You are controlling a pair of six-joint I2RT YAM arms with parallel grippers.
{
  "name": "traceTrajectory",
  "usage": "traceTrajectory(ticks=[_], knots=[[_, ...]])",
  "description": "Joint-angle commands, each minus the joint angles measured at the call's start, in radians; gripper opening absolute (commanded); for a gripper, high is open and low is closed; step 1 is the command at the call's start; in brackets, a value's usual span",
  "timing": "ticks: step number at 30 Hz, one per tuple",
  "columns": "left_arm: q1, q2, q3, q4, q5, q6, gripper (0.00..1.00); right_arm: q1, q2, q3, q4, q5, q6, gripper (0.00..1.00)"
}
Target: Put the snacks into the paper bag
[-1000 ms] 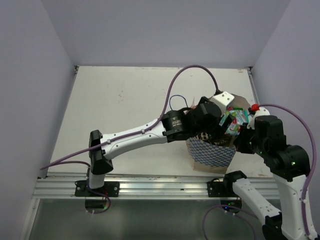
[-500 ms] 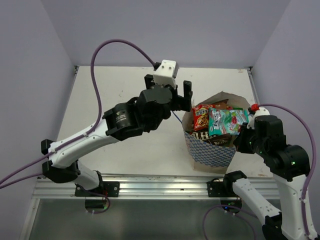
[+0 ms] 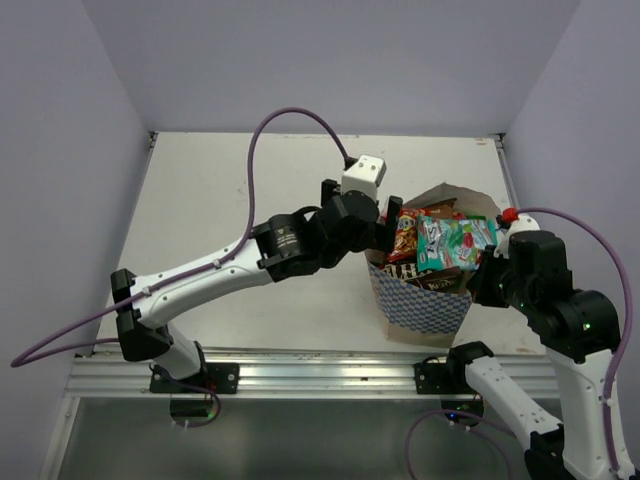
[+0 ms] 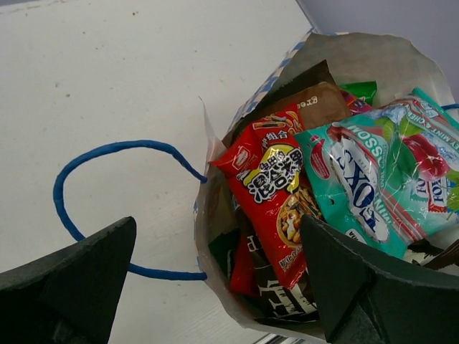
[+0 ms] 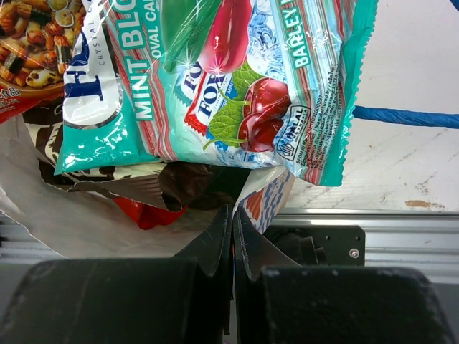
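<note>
The paper bag [image 3: 425,305] stands at the right of the table, white with blue chequered sides. Snacks fill it: a red packet [image 4: 276,186], a teal sweet packet [image 4: 373,179] lying on top, a brown packet [image 4: 315,104] behind and a dark packet [image 4: 283,294] lower down. My left gripper [image 3: 365,215] hovers open and empty over the bag's left rim [image 4: 208,215], one finger above the table, the other above the snacks. My right gripper [image 5: 233,215] is shut on the bag's right rim, under the teal packet [image 5: 215,79].
One blue string handle [image 4: 72,179] loops out over the table left of the bag; the other handle [image 5: 401,116] lies to its right. The metal rail [image 3: 320,372] runs along the near edge. Purple walls close in on three sides.
My left gripper was down in the bag, then lifted out up and left with its jaws open, and has now swung back to the bag's left rim. The teal packet now lies on top.
</note>
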Motion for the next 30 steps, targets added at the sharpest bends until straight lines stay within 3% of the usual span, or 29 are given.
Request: traceTrajectory(ticks=[1, 13, 16, 21, 25, 28, 29, 30], knots=[[0.001, 0.012, -0.026, -0.016, 0.047, -0.074, 1.0, 0.003, -0.017, 0.019, 0.037, -0.017, -0.013, 0.0], [0.01, 0.079, -0.061, 0.001, 0.099, -0.065, 0.95, 0.003, -0.023, 0.004, 0.039, -0.02, -0.016, 0.0], [0.013, 0.121, -0.047, -0.005, 0.102, -0.054, 0.84, 0.001, -0.026, 0.0, 0.039, -0.02, -0.014, 0.0], [0.018, 0.139, -0.038, 0.002, 0.082, -0.048, 0.48, 0.003, -0.026, 0.002, 0.033, -0.014, -0.02, 0.0], [0.02, 0.124, -0.029, -0.004, 0.058, -0.048, 0.45, 0.003, -0.026, 0.0, 0.031, -0.011, -0.022, 0.0], [0.021, 0.115, -0.041, 0.004, 0.048, -0.046, 0.33, 0.003, -0.023, 0.002, 0.033, -0.01, -0.025, 0.0], [0.024, 0.116, -0.045, 0.009, 0.052, -0.043, 0.17, 0.003, -0.021, 0.0, 0.036, -0.011, -0.023, 0.0], [0.029, 0.119, -0.049, 0.004, 0.061, -0.046, 0.1, 0.003, -0.018, 0.0, 0.037, -0.011, -0.026, 0.0]])
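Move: The left rim of the paper bag is nearly below my open left hand, about 9 cm down and 2 cm to the right. Its blue handle loops some 5 cm ahead, 2 cm left and 12 cm below; inside the bag, the red cracker packet lies about 8 cm right, 2 cm ahead and 13 cm down, the teal candy packet about 18 cm right, level ahead and 13 cm down. From my right hand that rim is about 10 cm ahead, 19 cm left and 3 cm lower. I sink my wide-open left hand about 8 cm onto the bag's left rim, drifting a couple of centimetres right and tipping the fingers some 10 degrees further down with a slight roll. Near the bottom I close the fingers around the paper edge beside the blue handle, while my shut right hand stays put and keeps its pinch on the opposite rim. ##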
